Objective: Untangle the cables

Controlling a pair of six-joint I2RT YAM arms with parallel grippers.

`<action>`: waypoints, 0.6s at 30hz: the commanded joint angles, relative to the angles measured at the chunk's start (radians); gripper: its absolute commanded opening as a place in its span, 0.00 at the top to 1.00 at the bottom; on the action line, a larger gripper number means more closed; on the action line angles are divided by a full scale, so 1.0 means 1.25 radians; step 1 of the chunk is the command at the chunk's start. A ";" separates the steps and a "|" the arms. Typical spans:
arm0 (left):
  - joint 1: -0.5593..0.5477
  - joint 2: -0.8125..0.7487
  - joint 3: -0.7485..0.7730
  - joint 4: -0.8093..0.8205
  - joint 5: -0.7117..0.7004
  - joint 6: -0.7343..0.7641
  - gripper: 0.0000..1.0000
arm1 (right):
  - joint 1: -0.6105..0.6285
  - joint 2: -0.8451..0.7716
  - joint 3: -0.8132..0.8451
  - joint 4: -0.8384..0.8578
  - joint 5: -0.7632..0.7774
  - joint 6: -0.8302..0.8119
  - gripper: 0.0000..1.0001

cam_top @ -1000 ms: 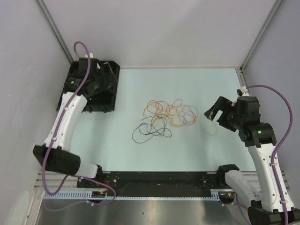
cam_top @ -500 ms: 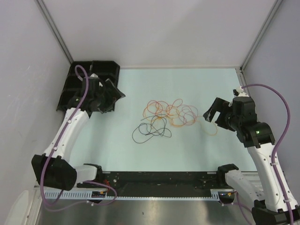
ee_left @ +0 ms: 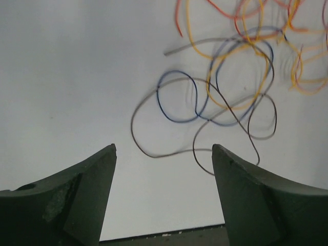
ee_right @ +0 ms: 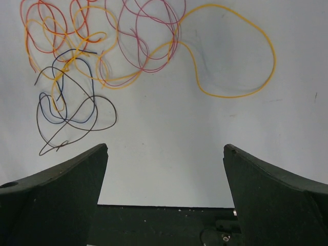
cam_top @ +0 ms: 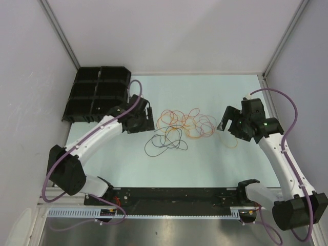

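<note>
The cables (cam_top: 187, 124) lie in a loose tangle of orange, red, yellow and pinkish loops at the table's middle, with black loops (cam_top: 164, 143) at its near-left side. My left gripper (cam_top: 146, 117) hovers just left of the tangle, open and empty. In the left wrist view the left gripper (ee_left: 164, 148) has a dark cable loop (ee_left: 154, 154) just ahead of its tips. My right gripper (cam_top: 226, 124) stands open at the tangle's right end. In the right wrist view the right gripper (ee_right: 165, 147) has a big yellow loop (ee_right: 236, 51) ahead and black cables (ee_right: 66, 118) to the left.
A black compartment tray (cam_top: 97, 95) sits at the table's back-left corner. Grey walls close in the left, back and right sides. The pale table surface (cam_top: 205, 164) runs bare from the tangle to the near edge.
My left arm has swung from over the black tray to the tangle's left side, its jaws a little narrower. My right gripper has shifted slightly left toward the cables.
</note>
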 commanded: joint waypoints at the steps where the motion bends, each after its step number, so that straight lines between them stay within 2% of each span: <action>1: -0.084 -0.022 -0.031 0.044 0.010 0.061 0.18 | -0.027 0.030 0.004 0.036 -0.043 -0.021 0.00; 4: -0.093 -0.030 -0.065 0.081 0.047 0.086 0.21 | -0.036 0.074 0.005 0.043 -0.056 -0.028 0.00; 9: -0.105 -0.019 -0.069 0.096 0.171 0.191 0.21 | -0.051 0.130 0.009 0.054 -0.070 -0.035 0.00; 18: -0.149 0.040 -0.004 0.060 0.229 0.327 0.22 | -0.086 0.217 0.044 0.073 -0.092 -0.047 0.00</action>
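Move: From my left hand, the dark cable's tangle is centred about 8 cm to the right and 2 cm back, some 12 cm below. The blue cable lies about 12 cm right and 1 cm ahead, the red cable about 12 cm right and 8 cm ahead. From my right hand, the yellow cable's loose loop is about 4 cm ahead, not noticeably to either side, and 17 cm down; the pink cable is roughly 10 cm left and 9 cm ahead. I sweep my left hand right and back by about 8 cm, sinking slightly at first, towards the near side of the dark cable while the wrist swings some 30 degrees clockwise; its fingers stay mostly open. Meanwhile my right hand, still wide open, sinks about 5 cm and reaches a little forward towards the yellow loop, tipping its fingers to point more steeply down. ##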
